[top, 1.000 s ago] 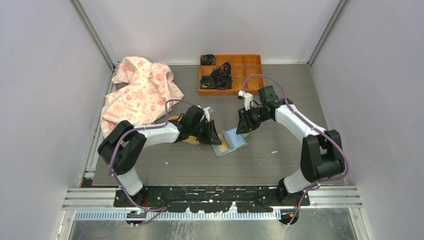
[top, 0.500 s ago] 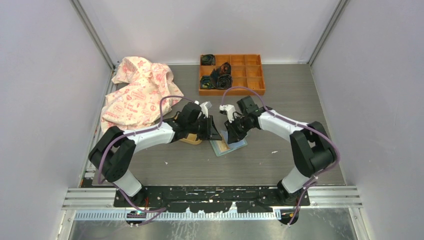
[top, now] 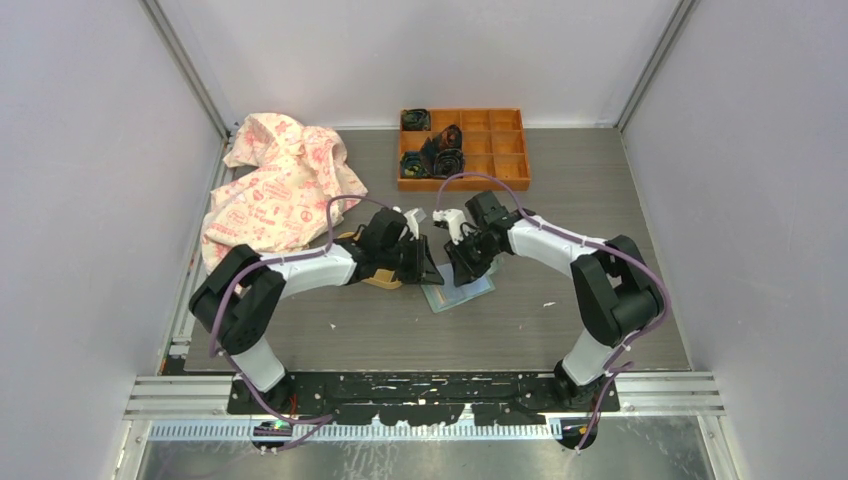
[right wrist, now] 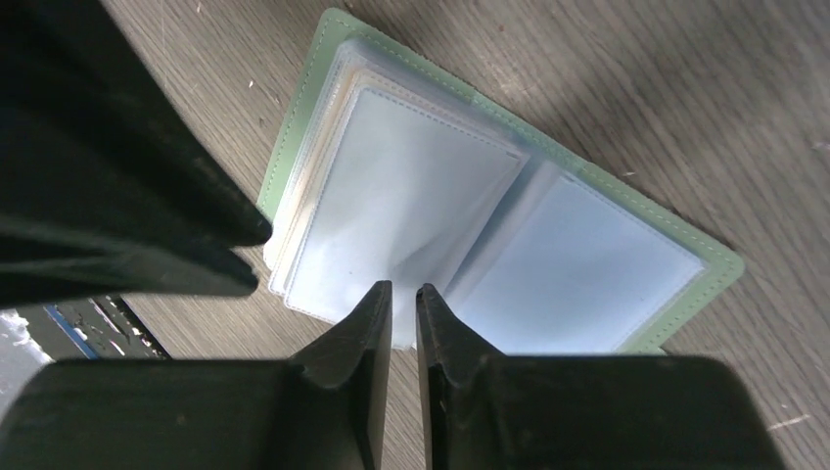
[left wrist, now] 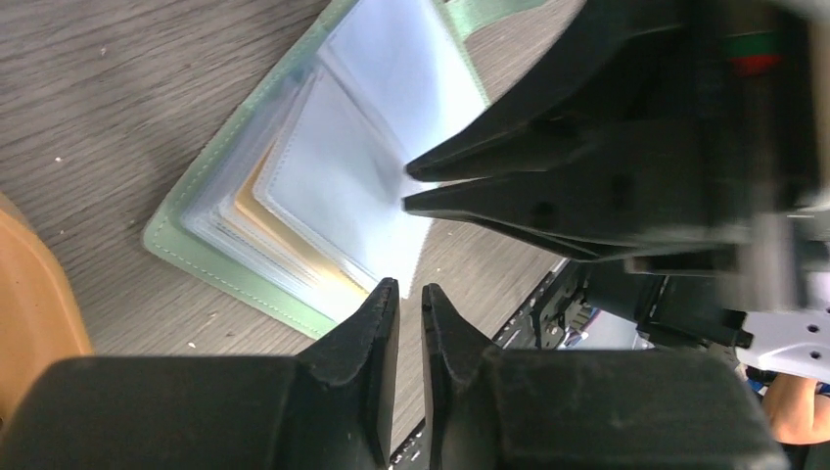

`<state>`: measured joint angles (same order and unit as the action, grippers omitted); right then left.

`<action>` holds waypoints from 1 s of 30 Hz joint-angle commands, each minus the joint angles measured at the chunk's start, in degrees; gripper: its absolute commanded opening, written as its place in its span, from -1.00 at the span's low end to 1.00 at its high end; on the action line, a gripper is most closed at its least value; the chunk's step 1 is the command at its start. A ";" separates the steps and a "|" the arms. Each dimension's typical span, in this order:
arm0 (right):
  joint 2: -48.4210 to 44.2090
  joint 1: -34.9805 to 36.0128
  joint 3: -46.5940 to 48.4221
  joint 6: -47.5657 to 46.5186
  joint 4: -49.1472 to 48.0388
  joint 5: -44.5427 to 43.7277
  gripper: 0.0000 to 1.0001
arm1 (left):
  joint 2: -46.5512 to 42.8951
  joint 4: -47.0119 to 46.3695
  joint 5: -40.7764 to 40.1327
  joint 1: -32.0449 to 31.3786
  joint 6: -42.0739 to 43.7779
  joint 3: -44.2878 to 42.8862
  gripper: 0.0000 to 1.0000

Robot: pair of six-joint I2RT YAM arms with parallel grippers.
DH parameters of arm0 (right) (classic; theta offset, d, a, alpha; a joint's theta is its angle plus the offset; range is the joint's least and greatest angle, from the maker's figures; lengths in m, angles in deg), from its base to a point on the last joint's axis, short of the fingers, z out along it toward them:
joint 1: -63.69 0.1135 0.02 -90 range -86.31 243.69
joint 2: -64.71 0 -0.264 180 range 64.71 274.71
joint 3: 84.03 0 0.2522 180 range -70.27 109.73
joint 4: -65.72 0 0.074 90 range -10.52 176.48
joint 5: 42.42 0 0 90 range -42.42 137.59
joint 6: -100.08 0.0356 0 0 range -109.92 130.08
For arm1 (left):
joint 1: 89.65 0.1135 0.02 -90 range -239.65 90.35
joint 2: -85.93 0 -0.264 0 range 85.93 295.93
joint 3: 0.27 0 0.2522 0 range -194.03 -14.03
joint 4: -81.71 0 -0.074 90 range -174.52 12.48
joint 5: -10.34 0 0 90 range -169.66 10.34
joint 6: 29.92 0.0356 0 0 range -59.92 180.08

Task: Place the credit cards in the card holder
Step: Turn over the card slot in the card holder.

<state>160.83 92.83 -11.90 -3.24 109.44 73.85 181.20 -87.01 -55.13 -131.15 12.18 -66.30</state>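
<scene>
The mint-green card holder (top: 472, 289) lies open and flat on the table, its clear sleeves fanned out (left wrist: 323, 166) (right wrist: 587, 264). A tan-orange credit card (left wrist: 266, 223) shows inside one of the lower sleeves; no loose credit cards are in view. My left gripper (top: 431, 275) (left wrist: 406, 287) is at one corner of the top sleeve, jaws almost together on it. My right gripper (top: 458, 271) (right wrist: 403, 287) meets it from the other side, jaws slightly apart over the same sleeve. The two sets of fingertips nearly touch.
A yellow-orange oval dish (top: 377, 281) sits partly under my left arm. An orange compartment tray (top: 495, 150) with dark coiled items stands at the back. A pink-patterned cloth (top: 275, 185) is heaped at the back left.
My right gripper has swung left and down from above the holder's right side to its sleeves and narrowed there. The left gripper stayed at the holder and narrowed slightly.
</scene>
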 commanded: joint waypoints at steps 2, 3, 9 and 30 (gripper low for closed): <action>-7.86 -2.09 0.36 -3.66 1.13 4.75 -0.48 | 0.83 -2.21 0.05 0.19 0.29 -0.68 -0.70; -9.48 -2.09 -0.46 -4.84 0.78 5.75 -0.44 | 0.84 -2.12 -0.08 0.19 0.49 -0.57 -0.70; -11.13 -2.12 -1.61 -6.60 0.46 7.58 -0.30 | 2.04 -1.07 0.07 0.18 1.31 -1.72 -0.70; -7.55 1.02 -3.02 -10.78 -0.94 -1.00 0.05 | 3.91 -1.20 0.05 1.40 1.67 0.73 -0.72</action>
<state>153.35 92.68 -14.31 -11.65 110.77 76.95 186.97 -85.39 -55.72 -130.01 13.10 -66.37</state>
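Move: Just under the left hand lies the card slot, already turned onto the left half of the card holder: about 2 cm to the right and 4 cm below. The orange tray stands some 14 cm to this hand's left and 4 cm farther out. From the right hand, whose fingertips rest on the near, spine-side part of the card slot, its middle is about 3 cm left and 1 cm ahead; the holder's right pocket lies roughly 4 cm right and 3 cm ahead. Lifting off the card slot, the right hand rises about 5 cm, then sinks halfway back and hovers over the card holder while its fingers open. The left hand, fingers kept nearly shut, lowers some 4.5 cm towards the slot's left edge, drifting slightly left near the end, tipping down a little and seeming to come down on that edge beside the stacked cards. ##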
